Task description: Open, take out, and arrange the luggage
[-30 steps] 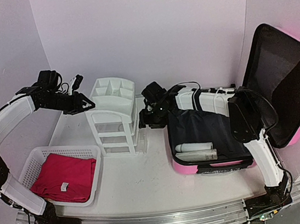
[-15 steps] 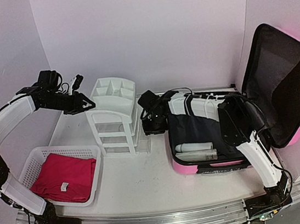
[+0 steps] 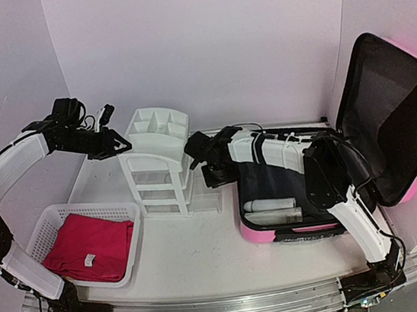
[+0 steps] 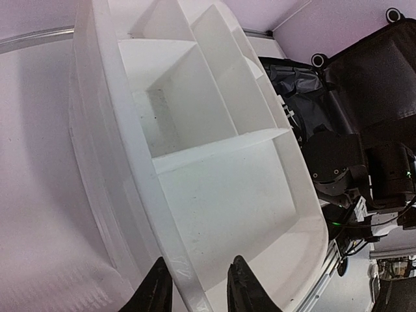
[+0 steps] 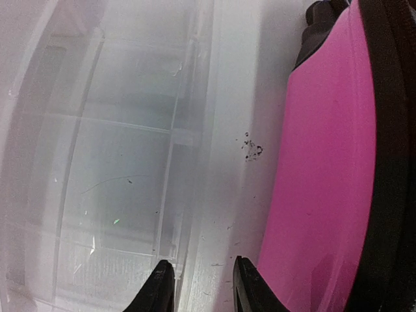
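The pink luggage (image 3: 280,233) lies open at the right, its black-lined lid (image 3: 403,115) standing up against the wall. Dark cloth (image 3: 273,180) and white bottles (image 3: 273,209) lie inside it. My right gripper (image 3: 193,152) hovers between the luggage and the white drawer organizer (image 3: 157,143). In the right wrist view its fingers straddle the front edge of the organizer's clear drawer, with the pink shell (image 5: 325,162) to its right. My left gripper (image 3: 122,145) is at the organizer's top left corner. Its fingers are open (image 4: 198,260) and straddle the organizer's rim (image 4: 162,240).
A white mesh basket (image 3: 55,218) with a folded red cloth (image 3: 89,245) sits at the front left. White walls close in the table at the back and on both sides.
My right gripper has moved slightly right beside the organizer, its jaws narrowing. The left arm has not moved.
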`<state>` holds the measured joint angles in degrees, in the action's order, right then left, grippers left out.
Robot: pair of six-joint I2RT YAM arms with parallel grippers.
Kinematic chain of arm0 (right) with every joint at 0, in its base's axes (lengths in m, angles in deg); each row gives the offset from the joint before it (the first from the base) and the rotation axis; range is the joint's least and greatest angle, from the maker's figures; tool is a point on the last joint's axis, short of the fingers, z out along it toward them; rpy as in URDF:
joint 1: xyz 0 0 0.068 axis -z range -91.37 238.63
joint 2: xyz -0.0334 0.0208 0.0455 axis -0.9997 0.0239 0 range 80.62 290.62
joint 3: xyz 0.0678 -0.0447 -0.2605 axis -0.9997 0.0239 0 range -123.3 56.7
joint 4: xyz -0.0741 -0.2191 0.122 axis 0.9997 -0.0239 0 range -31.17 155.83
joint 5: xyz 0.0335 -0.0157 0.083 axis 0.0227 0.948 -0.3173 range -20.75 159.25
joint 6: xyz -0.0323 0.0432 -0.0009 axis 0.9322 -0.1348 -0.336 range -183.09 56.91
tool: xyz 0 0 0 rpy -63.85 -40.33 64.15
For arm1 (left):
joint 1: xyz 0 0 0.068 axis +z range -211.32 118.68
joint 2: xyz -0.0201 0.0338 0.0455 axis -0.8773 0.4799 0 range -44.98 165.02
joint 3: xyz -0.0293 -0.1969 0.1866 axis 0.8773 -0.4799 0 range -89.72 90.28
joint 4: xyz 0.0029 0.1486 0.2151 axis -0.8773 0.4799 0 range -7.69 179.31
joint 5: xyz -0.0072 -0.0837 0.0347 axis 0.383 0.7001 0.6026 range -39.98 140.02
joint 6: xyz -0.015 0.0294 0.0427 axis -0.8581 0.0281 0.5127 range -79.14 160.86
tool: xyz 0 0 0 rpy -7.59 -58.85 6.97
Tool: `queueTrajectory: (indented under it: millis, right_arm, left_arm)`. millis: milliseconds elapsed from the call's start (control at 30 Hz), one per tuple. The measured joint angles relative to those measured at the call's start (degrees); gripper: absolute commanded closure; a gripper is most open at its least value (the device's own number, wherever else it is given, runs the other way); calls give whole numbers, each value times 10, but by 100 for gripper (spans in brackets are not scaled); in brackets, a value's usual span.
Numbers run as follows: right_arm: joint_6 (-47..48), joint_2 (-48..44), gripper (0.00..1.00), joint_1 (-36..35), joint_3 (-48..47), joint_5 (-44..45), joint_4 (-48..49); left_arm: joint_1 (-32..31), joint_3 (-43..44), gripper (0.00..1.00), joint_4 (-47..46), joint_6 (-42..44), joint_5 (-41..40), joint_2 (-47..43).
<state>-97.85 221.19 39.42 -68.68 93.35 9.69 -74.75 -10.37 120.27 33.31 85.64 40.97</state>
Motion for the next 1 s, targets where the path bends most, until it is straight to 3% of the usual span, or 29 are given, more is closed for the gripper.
queueTrajectory:
  millis: [233,467,567,800,1000]
  right_arm:
    - [-14,0,57,-5,-1,24,-8]
    - [35,-29,25,-5,22,-56,21]
    - [67,-97,15,-5,75,-83,34]
    - [201,-326,10,18,224,-93,39]
    - [281,-417,5,107,346,-178,0]
  left_arm:
    - [3,0,70,0,-1,-3,0]
    - [5,0,70,0,-3,-2,0]
    - [5,0,70,0,-3,-2,0]
    - [5,0,70,0,-3,-1,0]
    - [7,0,69,0,-3,2,0]
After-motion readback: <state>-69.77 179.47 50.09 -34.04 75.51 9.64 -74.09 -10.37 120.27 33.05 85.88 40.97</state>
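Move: My right hand's fingers straddle the pulled-out clear drawer's outer edge; the drawer's middle is about 4 cm to their left. The white bottle I go for lies in the suitcase, roughly 13 cm right and 8 cm back, about level in height. The white box beside it is 4 cm nearer my base. From my left hand, the bottle is some 34 cm right, 6 cm back and 21 cm down. I open my right fingers wide and ease about 2 cm left as they come free of the drawer edge, then lift some 15 cm and swing right and back over the suitcase rim. The wrist turns about 20 degrees counter-clockwise, and I start sinking towards the white bottle, roughly 12 cm to the right of where I began, still well above it. ##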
